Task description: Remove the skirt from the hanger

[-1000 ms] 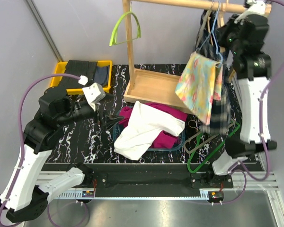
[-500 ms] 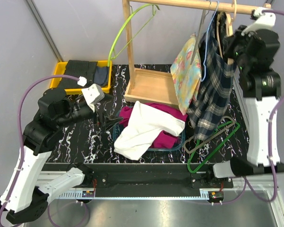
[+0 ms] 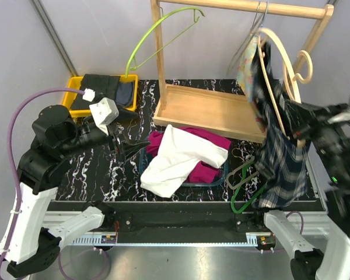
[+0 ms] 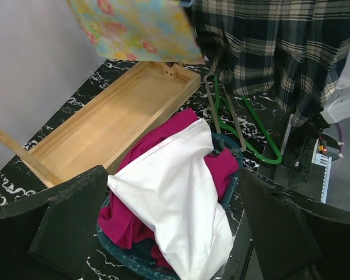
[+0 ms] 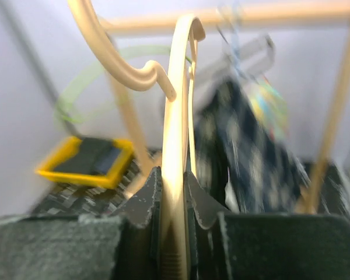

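A dark plaid skirt [image 3: 283, 160] hangs from a cream hanger [image 3: 278, 76], which is off the rod and held above the table's right side. My right gripper [image 3: 298, 125] is shut on the hanger's arm. In the right wrist view the hanger [image 5: 176, 116] runs up between the jaws of my right gripper [image 5: 175, 195], and the skirt [image 5: 245, 157] is a blur behind it. My left gripper [image 3: 121, 146] stands open at mid-left, high over the table. In its own view the left gripper [image 4: 172, 219] frames a basket of clothes, with the skirt [image 4: 268, 52] hanging beyond.
A floral garment [image 3: 245, 64] and a lime hanger [image 3: 157, 35] stay on the wooden rack [image 3: 204, 111]. A teal basket [image 3: 144, 160] holds a white cloth [image 3: 178, 157] over magenta fabric. Green and grey hangers [image 3: 251, 186] lie front right. A yellow tray [image 3: 73, 93] sits back left.
My right arm has lifted the cream hanger with the plaid skirt off the rod and swung it forward and right. The floral garment swung back. The left arm rose slightly.
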You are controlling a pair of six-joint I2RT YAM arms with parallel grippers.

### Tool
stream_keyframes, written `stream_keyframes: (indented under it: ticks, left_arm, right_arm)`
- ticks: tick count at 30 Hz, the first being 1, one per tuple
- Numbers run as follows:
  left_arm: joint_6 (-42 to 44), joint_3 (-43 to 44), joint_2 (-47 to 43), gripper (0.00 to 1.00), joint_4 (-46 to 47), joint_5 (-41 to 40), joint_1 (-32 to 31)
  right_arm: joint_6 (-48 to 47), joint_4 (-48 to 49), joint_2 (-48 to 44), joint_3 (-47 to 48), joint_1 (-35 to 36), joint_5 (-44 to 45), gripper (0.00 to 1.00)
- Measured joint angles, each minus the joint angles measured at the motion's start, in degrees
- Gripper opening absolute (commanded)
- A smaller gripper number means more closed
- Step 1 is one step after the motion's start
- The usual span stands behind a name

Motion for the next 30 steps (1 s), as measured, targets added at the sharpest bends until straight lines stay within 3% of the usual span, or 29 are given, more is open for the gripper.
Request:
stream_keyframes:
  ticks: [2, 8, 12, 18, 21, 23, 25, 28, 30]
  left_arm:
    - [-0.59, 0.2, 0.09, 0.99, 0.24, 0.59, 0.22]
    - [-2.84, 0.24, 0.72, 0.99, 1.31, 2.36, 1.51]
    - [-4.31, 0.46, 0.9, 0.99, 2.38, 3.17, 2.73]
    - [-5.09, 0.46, 0.39, 0.99, 2.82, 4.44, 3.23]
    - [-5.51, 0.37, 0.37, 0.99, 2.95, 5.57, 3.26]
    - [-5.51, 0.33, 0.28, 0.99, 3.02, 5.97, 3.3]
    - [-5.49, 0.33, 0.35, 0.99, 3.08, 6.12, 3.3]
    - [-5.46, 0.33, 0.39, 0.99, 3.32, 6.14, 3.3]
    - [-5.33, 0.33, 0.39, 0.99, 3.34, 6.12, 3.3]
  right_arm:
    - [1.79, -0.24, -0.63, 5.92, 0.55, -5.25, 0.0]
    - [10.75, 3.54, 5.81, 38.51, 0.94, -20.55, 0.0]
    - [14.64, 7.67, 5.49, 45.44, 1.22, -26.77, 0.0]
    - [13.84, 7.08, 2.58, 26.62, 1.36, -22.38, 0.0]
    - [12.96, 2.03, 2.78, 14.86, 1.29, -5.86, 0.0]
    - [14.75, -1.66, 1.44, 3.61, 1.33, 12.66, 0.0]
    - [16.76, -3.45, -0.17, -6.99, 1.27, 24.37, 0.0]
    - [21.75, -9.62, -4.2, -22.53, 1.51, 36.74, 0.0]
    - [24.26, -12.41, -5.44, -27.89, 1.38, 41.86, 0.0]
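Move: The plaid skirt hangs on the wooden hanger already in the right gripper, its middle about 20 cm below that hand and 5 cm ahead, some 2 cm left. The bin of clothes is about 19 cm to that hand's left, 2 cm ahead and 48 below; the flowered garment hangs 14 cm ahead, 7 left and 10 lower. From the left hand, the skirt is about 8 cm ahead, 29 cm right and 12 below. Keep the right gripper shut on the wooden hanger and whip it back and up, about 26 cm back and 19 up, tipping the fingers up some 40 degrees. Then reverse hard: fling forward again and down about 40 cm, drifting right, rolling the wrist and turning clockwise with the fingers tipping down, to shake the skirt off. ##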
